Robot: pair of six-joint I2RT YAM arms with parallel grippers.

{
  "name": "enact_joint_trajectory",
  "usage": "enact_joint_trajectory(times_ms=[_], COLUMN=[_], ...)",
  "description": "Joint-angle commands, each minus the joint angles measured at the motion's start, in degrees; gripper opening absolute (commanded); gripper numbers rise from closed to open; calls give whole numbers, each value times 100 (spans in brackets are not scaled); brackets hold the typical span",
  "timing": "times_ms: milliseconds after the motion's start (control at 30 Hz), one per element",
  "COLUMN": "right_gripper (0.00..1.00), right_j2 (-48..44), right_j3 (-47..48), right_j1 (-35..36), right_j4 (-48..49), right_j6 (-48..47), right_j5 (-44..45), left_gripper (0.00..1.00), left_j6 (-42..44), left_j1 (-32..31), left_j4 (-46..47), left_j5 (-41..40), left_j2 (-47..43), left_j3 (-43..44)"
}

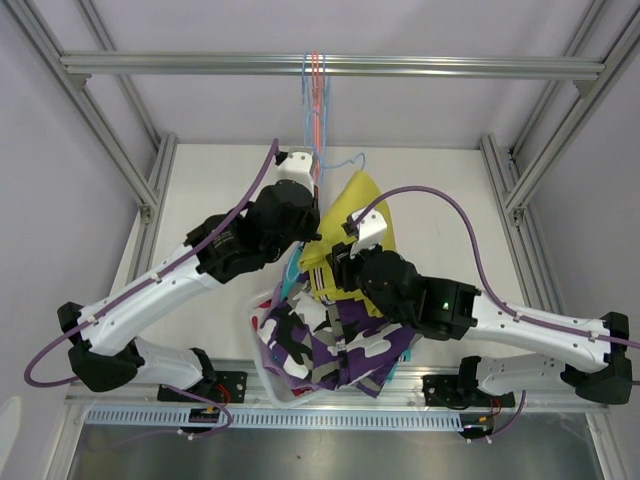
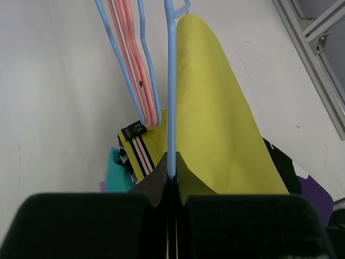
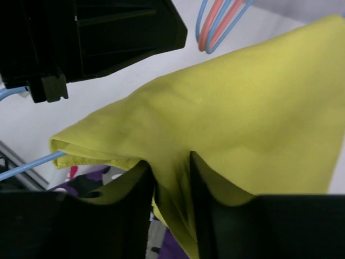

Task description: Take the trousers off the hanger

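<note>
The mustard yellow trousers point(image 1: 357, 203) hang draped over a blue hanger point(image 2: 171, 102), between both arms above the table. My left gripper point(image 2: 171, 174) is shut on the hanger's thin blue wire, with the yellow cloth point(image 2: 221, 129) just to its right. My right gripper point(image 3: 171, 168) pinches a fold of the yellow trousers point(image 3: 242, 102) between its fingers, below the left gripper's black body point(image 3: 102, 32). From above, my right gripper point(image 1: 335, 268) sits over the middle of the yellow cloth. A striped side band point(image 2: 138, 154) shows at the trousers' waist.
Empty pink and blue hangers point(image 1: 315, 85) hang from the top rail point(image 1: 450, 66). A white basket point(image 1: 262, 345) at the near edge holds camouflage shorts point(image 1: 320, 345) and teal shorts point(image 2: 116, 174). Frame posts point(image 1: 505, 185) stand on both sides.
</note>
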Motion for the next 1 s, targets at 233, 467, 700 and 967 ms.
enact_joint_trajectory(times_ms=[233,467,700,967], right_gripper=[0,0,0,0], right_j2=[66,22,101,-460], right_j3=[-147,642,2593,2798], right_j1=[-101,-171,-171,-154], right_j4=[805,113,-917,-1418], right_j6=[-84,-198,-743,-770], right_j5=[-642,-476,69,456], left_gripper=[0,0,1,0], left_j6=[111,94,67,67], left_j1=[54,54,54,45], left_j4=[393,446,490,507], left_j5=[-24,204,433,538], left_j2=[-306,-324,-315,-315], left_j3=[-44,-105,-167,-167])
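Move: The right hand's half-closed fingers straddle a fold of the yellow trousers, whose middle lies about 5 cm ahead, 2 cm right and roughly level. The blue hanger in the left fingers lies some 7 cm ahead and 5 cm left, the empty hangers 18 cm ahead and 4 cm left, the camouflage trousers 10 cm back and 20 cm below. From the left hand, the yellow trousers are 7 cm right and 4 cm below. Right fingers close on the yellow trousers and pull up about 14 cm, then rightward; left keeps gripping the hanger. ##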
